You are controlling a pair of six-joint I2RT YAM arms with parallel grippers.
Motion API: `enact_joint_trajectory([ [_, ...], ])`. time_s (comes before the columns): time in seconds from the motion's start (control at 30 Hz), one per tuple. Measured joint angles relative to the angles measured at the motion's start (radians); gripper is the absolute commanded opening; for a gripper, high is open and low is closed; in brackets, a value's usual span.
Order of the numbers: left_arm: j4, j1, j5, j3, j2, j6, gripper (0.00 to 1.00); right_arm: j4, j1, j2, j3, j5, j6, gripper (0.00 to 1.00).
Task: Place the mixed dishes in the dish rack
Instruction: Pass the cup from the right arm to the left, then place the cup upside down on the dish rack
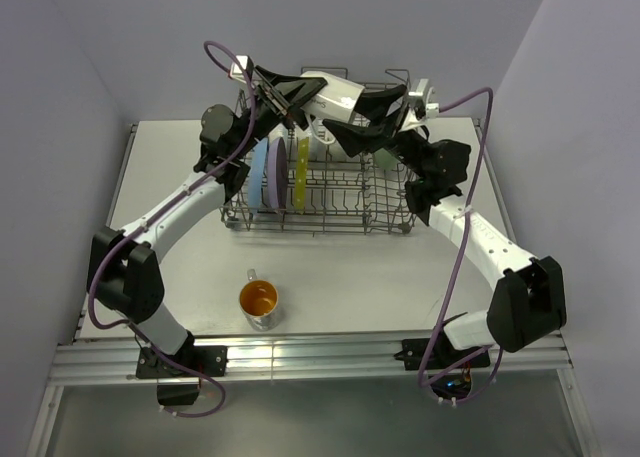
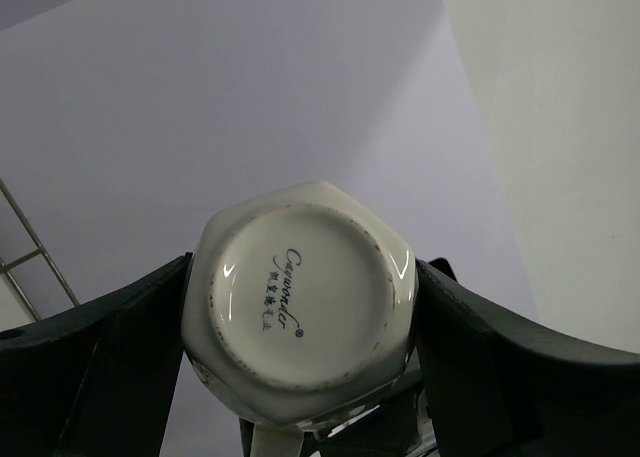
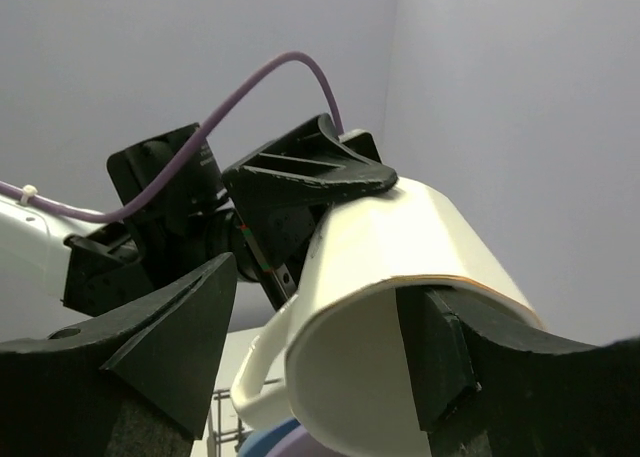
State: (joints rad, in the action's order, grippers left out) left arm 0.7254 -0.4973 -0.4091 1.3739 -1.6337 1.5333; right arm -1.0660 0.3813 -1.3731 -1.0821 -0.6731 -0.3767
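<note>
Above the back of the dish rack [image 1: 320, 227] a white mug [image 1: 335, 95] lies on its side between both grippers. My left gripper [image 1: 305, 95] is shut on it: in the left wrist view the mug's base [image 2: 300, 307] fills the space between the fingers [image 2: 120, 357]. My right gripper [image 1: 355, 117] is open, with one finger [image 3: 440, 347] inside the mug's mouth [image 3: 400, 257] and the other standing off to the left. Blue [image 1: 258, 172], lavender [image 1: 273, 172] and yellow-green [image 1: 301, 167] plates stand in the rack, with a pale green cup [image 1: 385, 157] to their right. An orange-inside cup [image 1: 258, 299] stands on the table.
The rack sits at the back middle of the white table [image 1: 400, 277], close to the rear wall. An aluminium rail [image 1: 320, 357] runs along the near edge between the arm bases. Purple cables [image 1: 455, 267] loop beside both arms.
</note>
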Motion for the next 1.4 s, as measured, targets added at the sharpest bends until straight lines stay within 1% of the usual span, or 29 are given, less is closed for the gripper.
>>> enact_joint_trajectory([
  [0.07, -0.009, 0.006, -0.008, 0.000, 0.002, -0.012, 0.00, 0.000, -0.009, 0.002, 0.009, -0.003, -0.001, 0.75],
  [0.13, -0.017, 0.016, -0.013, -0.002, 0.002, -0.027, 0.00, 0.000, -0.031, 0.003, 0.015, -0.024, -0.001, 0.76],
  [0.37, -0.077, 0.054, -0.017, -0.002, 0.002, -0.074, 0.00, -0.004, -0.107, 0.037, 0.082, -0.106, -0.024, 0.76],
  [0.5, -0.104, 0.066, -0.021, -0.002, 0.002, -0.091, 0.00, -0.005, -0.135, 0.056, 0.094, -0.144, -0.059, 0.74],
  [0.6, -0.145, 0.066, -0.024, 0.004, 0.002, -0.117, 0.00, -0.003, -0.195, 0.084, 0.094, -0.168, -0.110, 0.72],
  [0.67, -0.204, 0.064, -0.031, 0.027, 0.001, -0.152, 0.00, 0.006, -0.257, 0.107, 0.093, -0.184, -0.144, 0.72],
  [0.77, -0.307, 0.056, -0.030, 0.088, -0.002, -0.231, 0.00, 0.079, -0.355, 0.130, 0.056, -0.208, -0.187, 0.72],
  [0.9, -0.412, 0.029, -0.029, 0.202, -0.030, -0.348, 0.00, 0.238, -0.451, 0.133, -0.021, -0.240, -0.195, 0.72],
  [1.17, -0.632, -0.053, 0.004, 0.520, -0.238, -0.587, 0.00, 0.436, -0.549, 0.133, -0.097, -0.237, -0.204, 0.72],
  [1.23, -0.678, -0.070, 0.024, 0.562, -0.290, -0.633, 0.00, 0.464, -0.566, 0.133, -0.108, -0.233, -0.207, 0.72],
  [1.4, -0.768, -0.098, 0.057, 0.601, -0.389, -0.716, 0.00, 0.535, -0.601, 0.133, -0.132, -0.225, -0.204, 0.72],
])
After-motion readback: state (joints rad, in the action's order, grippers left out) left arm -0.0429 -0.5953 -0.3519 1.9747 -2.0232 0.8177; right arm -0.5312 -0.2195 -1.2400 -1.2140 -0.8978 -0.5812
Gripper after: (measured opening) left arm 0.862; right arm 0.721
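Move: I already hold the cup in my left hand, high over the rack; the rack's right section lies about 15 cm ahead, 20 cm to the right and 38 cm below that hand. The green cup there is roughly 19 cm ahead and 21 cm right, the nearest white bowl 21 cm ahead and 7 cm right, both about 37 cm down. From my opened right hand the cup is some 3 cm ahead, 4 cm left and 2 cm up. My right hand, already open, sinks about 3 cm clear of the cup's mouth and then draws away to the right, some 18 cm in all, fingers staying open and turning to the right. My left hand keeps its grip, eases forward and down, lifts briefly, then swings right, forward and steeply down towards the green cup's end of the rack, rolling some 40 degrees so the cup's mouth dips. ##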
